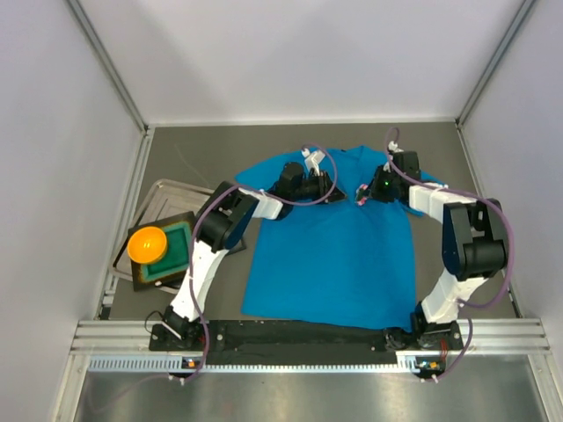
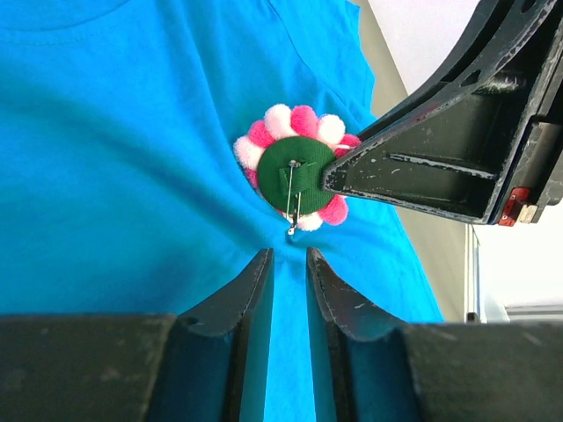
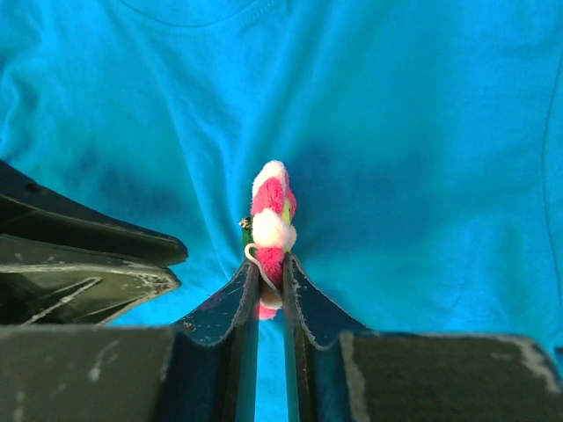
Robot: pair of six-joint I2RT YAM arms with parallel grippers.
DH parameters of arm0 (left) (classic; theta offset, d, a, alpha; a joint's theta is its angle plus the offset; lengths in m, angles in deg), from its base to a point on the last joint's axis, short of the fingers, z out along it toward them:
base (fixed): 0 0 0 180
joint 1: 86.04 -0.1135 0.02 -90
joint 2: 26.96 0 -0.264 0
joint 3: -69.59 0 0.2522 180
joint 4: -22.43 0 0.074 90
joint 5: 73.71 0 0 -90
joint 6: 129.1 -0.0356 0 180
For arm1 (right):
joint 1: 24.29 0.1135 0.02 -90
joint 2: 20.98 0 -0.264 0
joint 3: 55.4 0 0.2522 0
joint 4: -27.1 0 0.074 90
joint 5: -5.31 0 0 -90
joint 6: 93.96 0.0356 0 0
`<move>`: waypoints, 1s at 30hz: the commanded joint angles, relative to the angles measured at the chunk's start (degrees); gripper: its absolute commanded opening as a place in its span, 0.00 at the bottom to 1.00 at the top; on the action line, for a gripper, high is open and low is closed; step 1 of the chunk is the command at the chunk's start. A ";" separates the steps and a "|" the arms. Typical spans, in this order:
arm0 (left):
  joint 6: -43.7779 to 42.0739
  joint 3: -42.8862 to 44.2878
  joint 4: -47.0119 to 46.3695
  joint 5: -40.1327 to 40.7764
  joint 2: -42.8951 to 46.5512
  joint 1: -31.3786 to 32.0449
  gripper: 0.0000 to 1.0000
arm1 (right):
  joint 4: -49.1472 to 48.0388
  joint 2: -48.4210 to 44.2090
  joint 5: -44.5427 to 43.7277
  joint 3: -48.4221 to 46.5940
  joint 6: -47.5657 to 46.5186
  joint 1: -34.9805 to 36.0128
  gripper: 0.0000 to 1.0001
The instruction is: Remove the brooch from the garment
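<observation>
The garment (image 1: 334, 264), a bright blue T-shirt, lies flat mid-table with its collar at the far end. The brooch (image 2: 295, 171) sits on its chest and is lifted on edge. It shows pink and white petals, a green backing and a metal pin. My right gripper (image 3: 271, 264) is shut on the brooch (image 3: 273, 224), which stands edge-on between the jaws. My left gripper (image 2: 290, 255) is just beside the brooch, jaws slightly apart with nothing between them. In the top view the two grippers meet at the brooch (image 1: 361, 194).
An orange bowl (image 1: 147, 243) rests on a green pad (image 1: 171, 255) over a metal tray (image 1: 163, 195) at the left, beside the left arm. Enclosure walls stand on the left, right and far sides.
</observation>
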 commanded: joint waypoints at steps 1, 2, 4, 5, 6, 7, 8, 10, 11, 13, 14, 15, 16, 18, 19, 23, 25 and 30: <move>1.98 3.60 -5.06 -1.80 -2.15 0.79 0.27 | -3.46 0.53 5.65 1.26 0.66 -3.26 0.00; 2.07 4.04 -5.07 -1.72 -2.33 0.96 0.27 | -3.72 0.71 6.18 1.61 0.75 -3.53 0.00; 2.16 5.10 -5.15 -1.71 -2.95 1.23 0.27 | -3.81 1.33 7.76 1.88 1.45 -4.32 0.00; 2.25 5.36 -5.07 -1.54 -3.12 1.23 0.27 | -5.55 1.42 8.03 2.32 1.63 -4.58 0.00; 2.33 5.89 -4.89 -1.28 -3.21 1.31 0.27 | -5.74 1.50 7.94 2.49 1.80 -5.02 0.00; 2.51 6.24 -4.80 -1.19 -3.74 1.58 0.27 | -5.75 1.68 7.86 2.58 1.98 -5.20 0.00; 2.51 6.51 -4.63 -1.19 -4.00 1.58 0.27 | -5.66 1.68 7.25 2.93 2.33 -5.29 0.00; 2.86 7.65 -4.45 -1.36 -4.44 1.75 0.27 | -4.87 1.68 6.28 3.20 2.50 -5.73 0.00; 2.86 8.00 -4.45 -1.36 -4.62 1.84 0.26 | -4.52 1.68 5.49 3.46 2.59 -5.73 0.01; 2.78 8.79 -3.75 -1.01 -5.14 2.28 0.25 | -4.34 1.77 4.78 3.72 3.38 -5.90 0.03; 2.77 9.40 -3.22 -0.84 -5.41 2.37 0.24 | -4.34 1.77 4.34 3.90 3.73 -5.99 0.06; 3.21 9.67 -2.26 -0.66 -6.02 2.63 0.23 | -4.43 1.59 4.17 4.08 4.17 -6.17 0.07; 3.65 9.85 -2.25 -0.49 -6.29 2.72 0.20 | -4.43 1.68 4.34 4.43 4.96 -6.34 0.10; 4.53 10.20 -2.60 -0.57 -7.08 2.98 0.19 | -4.34 1.68 5.04 4.69 5.32 -6.43 0.12; 4.62 10.20 -2.52 -0.57 -7.25 3.16 0.16 | -4.43 1.59 4.96 4.95 5.67 -6.43 0.13; 4.80 10.73 -1.46 -0.04 -7.87 3.78 0.08 | -5.13 1.15 4.87 5.75 6.72 -6.61 0.14; 4.80 10.82 -0.76 0.04 -8.22 4.22 0.05 | -5.22 0.98 4.60 6.01 6.90 -6.52 0.14; 5.06 11.60 -0.23 0.48 -9.19 4.74 0.02 | -7.24 1.07 6.01 6.98 7.87 -6.78 0.14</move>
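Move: The brooch, green back and open pin facing left, is about 4 cm to the right of the left hand and 1 cm ahead, level with it; the pin's loose end is nearer, some 3 cm to the right. From the right hand, which already pinches the brooch's edge, the brooch's middle is 2 cm left, 1 cm ahead and 1 cm below. The garment's collar lies roughly 12 cm ahead of the left hand, 1 cm to its right and 6 cm lower. The brooch stays in the right fingers and is carried some 2 cm to the right and a little down, that hand tilting about 10 degrees. The left hand follows about 5 cm to the right, gaining on the brooch, then dips 2 cm and shuts its part-open fingers almost fully at the loose end of the pin, seeming to pinch it. ##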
